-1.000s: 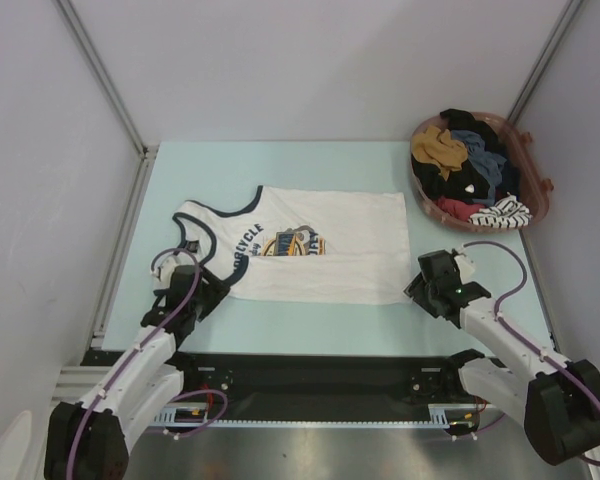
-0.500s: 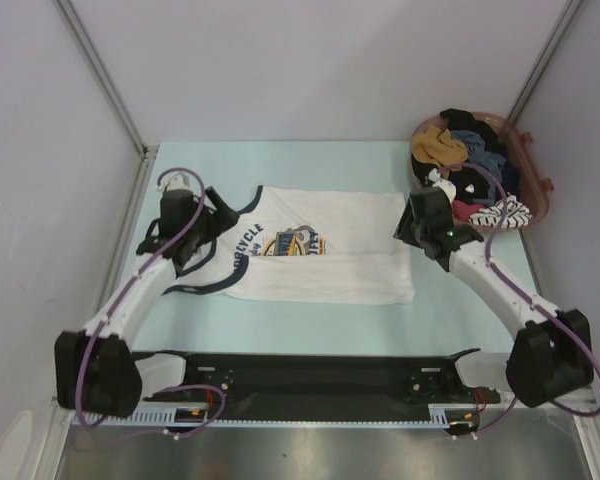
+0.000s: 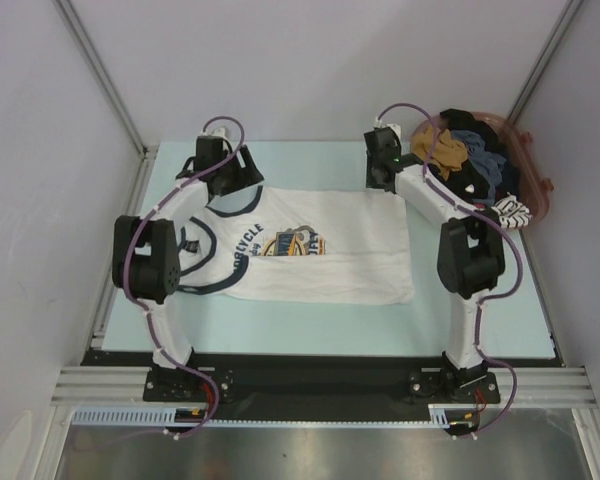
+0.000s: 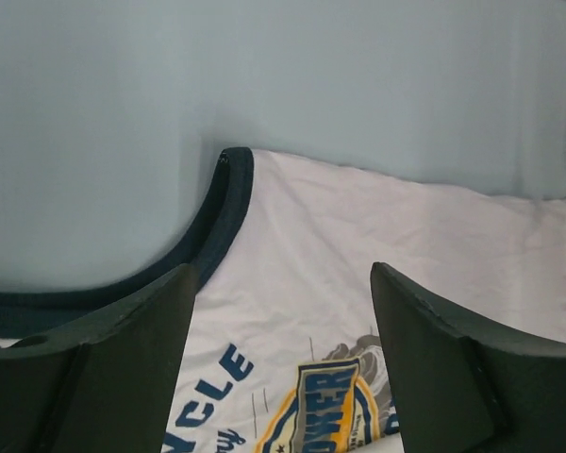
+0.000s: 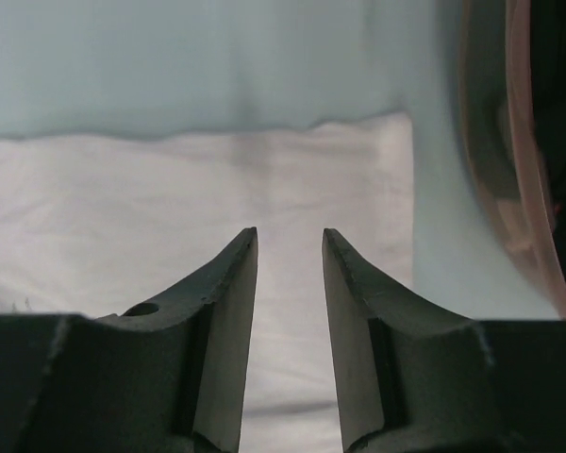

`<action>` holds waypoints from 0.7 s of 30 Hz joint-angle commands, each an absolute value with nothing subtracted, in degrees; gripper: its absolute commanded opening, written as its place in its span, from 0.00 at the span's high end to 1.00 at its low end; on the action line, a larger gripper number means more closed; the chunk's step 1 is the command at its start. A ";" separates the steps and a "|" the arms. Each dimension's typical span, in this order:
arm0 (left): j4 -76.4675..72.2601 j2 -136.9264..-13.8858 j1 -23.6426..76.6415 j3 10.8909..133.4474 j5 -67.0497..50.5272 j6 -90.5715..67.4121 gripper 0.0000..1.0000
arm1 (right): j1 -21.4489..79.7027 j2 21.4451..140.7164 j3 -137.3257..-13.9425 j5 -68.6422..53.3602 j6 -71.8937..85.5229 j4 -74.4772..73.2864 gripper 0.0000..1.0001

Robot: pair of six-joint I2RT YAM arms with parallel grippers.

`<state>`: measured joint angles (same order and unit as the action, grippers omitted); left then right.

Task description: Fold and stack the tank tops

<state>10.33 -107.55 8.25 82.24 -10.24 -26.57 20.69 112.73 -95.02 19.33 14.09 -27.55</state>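
Observation:
The white tank top (image 3: 320,250) with navy trim lies flat in the middle of the table, its near edge folded up over the print. My left gripper (image 3: 234,180) hangs over its far left shoulder strap (image 4: 228,203), jaws wide open and holding nothing (image 4: 281,276). Over the far right hem corner, my right gripper (image 3: 383,180) is open by a narrow gap, with only white cloth (image 5: 170,217) below it (image 5: 290,236). A slate grey-blue cloth (image 3: 477,146) sits in the basket among other clothes.
A brown basket (image 3: 536,190) at the back right holds black, mustard, red and striped clothes, its rim (image 5: 519,179) close to the right of my right gripper. Grey walls enclose the pale blue table (image 3: 310,160) at the back and sides.
Both arms have swung out from the near edge of the tank top to its far edge. The right jaws have narrowed. The tank top has not moved.

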 commanded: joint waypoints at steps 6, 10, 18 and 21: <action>18.54 -121.01 10.46 96.23 -7.91 -20.39 0.25 | 19.25 124.71 -110.21 24.79 8.88 -36.13 0.61; 19.77 -125.58 10.81 101.15 -5.64 -19.87 0.26 | 17.67 125.68 -109.87 23.39 9.14 -35.33 0.61; 29.44 -138.24 10.99 117.68 -2.11 -20.39 0.45 | 17.75 125.68 -108.46 22.85 9.41 -33.31 0.61; 30.58 -139.39 10.99 118.04 -0.53 -21.09 0.57 | 17.67 126.47 -109.07 22.76 9.23 -33.13 0.61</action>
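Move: Some 8 cm ahead of the left hand, 2 cm to its right and 12 cm below lies the black-trimmed far corner of the tank top; the motorcycle print is about 10 cm back and 13 cm right of that hand, the folded flap's trimmed corner roughly 15 cm back and 1 cm left. The right hand has the plain far corner about 7 cm ahead, 8 cm right and 12 cm below, with the clothes basket's middle around 14 cm ahead and 30 cm right. Sinking first and then reaching forward, the left hand goes about 10 cm down and 7 cm out onto the black-trimmed far corner, tipping some 10 degrees farther down as its fingers narrow around the trim. The right hand noses forward 3 cm, then drops about 5 cm and slides 3–4 cm right towards the plain far corner, stopping above the cloth with its fingers still part-open. ##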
